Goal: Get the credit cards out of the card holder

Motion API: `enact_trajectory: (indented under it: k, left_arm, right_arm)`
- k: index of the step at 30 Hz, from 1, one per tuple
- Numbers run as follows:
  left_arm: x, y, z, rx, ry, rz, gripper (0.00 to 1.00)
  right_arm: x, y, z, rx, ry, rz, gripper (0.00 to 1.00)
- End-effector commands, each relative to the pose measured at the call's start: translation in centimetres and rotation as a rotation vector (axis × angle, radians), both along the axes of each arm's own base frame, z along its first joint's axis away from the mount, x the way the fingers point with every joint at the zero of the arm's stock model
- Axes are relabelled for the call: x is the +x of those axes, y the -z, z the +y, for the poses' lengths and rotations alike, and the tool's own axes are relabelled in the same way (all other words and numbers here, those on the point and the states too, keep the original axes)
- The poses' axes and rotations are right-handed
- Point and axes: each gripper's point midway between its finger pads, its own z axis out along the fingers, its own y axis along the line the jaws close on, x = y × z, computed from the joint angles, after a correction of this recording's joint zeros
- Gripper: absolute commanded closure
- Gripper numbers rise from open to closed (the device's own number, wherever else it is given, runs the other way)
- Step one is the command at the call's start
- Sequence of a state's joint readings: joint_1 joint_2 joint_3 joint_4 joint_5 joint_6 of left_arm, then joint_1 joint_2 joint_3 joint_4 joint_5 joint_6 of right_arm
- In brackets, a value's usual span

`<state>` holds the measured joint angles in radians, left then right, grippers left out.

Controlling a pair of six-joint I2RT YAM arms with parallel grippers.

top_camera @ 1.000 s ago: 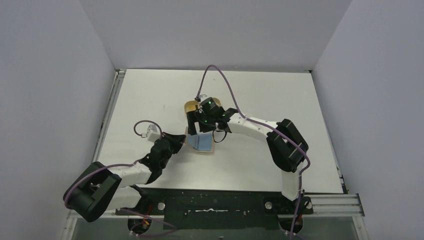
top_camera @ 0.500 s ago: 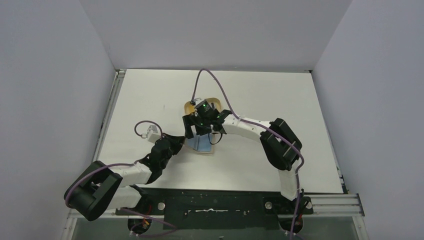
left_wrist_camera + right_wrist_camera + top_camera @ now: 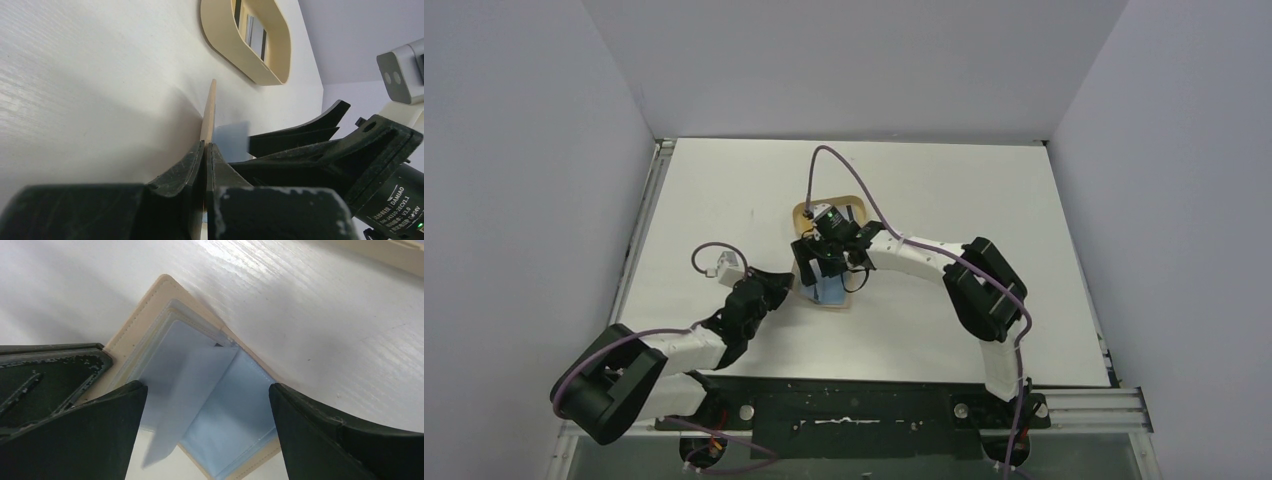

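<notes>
The card holder (image 3: 250, 405) lies open on the table, tan with a light blue lining. A bluish-grey credit card (image 3: 185, 395) sticks out of it askew, past its near edge. My right gripper (image 3: 205, 390) is open just above the holder, one finger on each side of the card, touching nothing. My left gripper (image 3: 206, 146) is shut on the holder's tan flap (image 3: 209, 107), seen edge-on. In the top view the holder (image 3: 832, 292) sits between the left gripper (image 3: 782, 284) and the right gripper (image 3: 822, 272). The pale yellow-orange card cannot be made out.
An oval tan rimmed tray (image 3: 808, 212) stands just behind the holder, with something flat and bluish inside (image 3: 856, 212). It also shows in the left wrist view (image 3: 220, 35). The right arm's cable (image 3: 812, 170) loops above it.
My right gripper has moved slightly toward me and down over the open card holder, uncovering more of the tray. The left gripper has kept its hold.
</notes>
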<state>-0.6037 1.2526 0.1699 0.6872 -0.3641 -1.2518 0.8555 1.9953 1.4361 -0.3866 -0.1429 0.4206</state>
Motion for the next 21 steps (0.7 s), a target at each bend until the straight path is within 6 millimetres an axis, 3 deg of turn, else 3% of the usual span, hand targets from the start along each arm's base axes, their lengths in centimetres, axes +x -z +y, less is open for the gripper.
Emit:
enact_trajectory:
  k: [1,14,21]
  left_arm:
    - [0.7,-2.3,0.0,-0.035,-0.024,-0.077,1.00]
    - [0.4,-2.0,0.8,-0.013,-0.047,-0.061,1.00]
    - [0.2,-1.3,0.9,0.002,-0.053,-0.037,1.00]
  right_arm:
    - [-0.3,0.2,-1.6,-0.080,-0.022,-0.033,0.00]
    - [-0.7,1.1,-6.4,-0.164,0.017,-0.023,0.00]
    - [1.0,-2.4,-9.6,-0.138,0.112,-0.068,0.00]
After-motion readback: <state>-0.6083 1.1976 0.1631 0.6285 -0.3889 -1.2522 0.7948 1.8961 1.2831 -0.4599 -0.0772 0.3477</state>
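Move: The right hand, wide open, hangs almost over the middle of the opened card holder. The card in the holder's left half is about 3 cm to its left, 1 cm ahead and some 3 cm below; the blue right half is about 3 cm to its right and 1 cm back. The tan tray stands roughly 16 cm ahead and 2 cm to the right. From the left hand, already pinching the holder's left edge, the card lies about 5 cm right, level fore and aft, and 4 cm lower. Rightward across the opened holder the right hand sweeps about 7 cm, first sinking some 2.5 cm, then rising about 1 cm near the end. Its fingers stay wide open and tip about 10 degrees nearer to straight down, a fingertip seeming to drag the loose sleeve flap along towards the holder's right edge. The left hand keeps its pinch, shifting barely half a centimetre. ##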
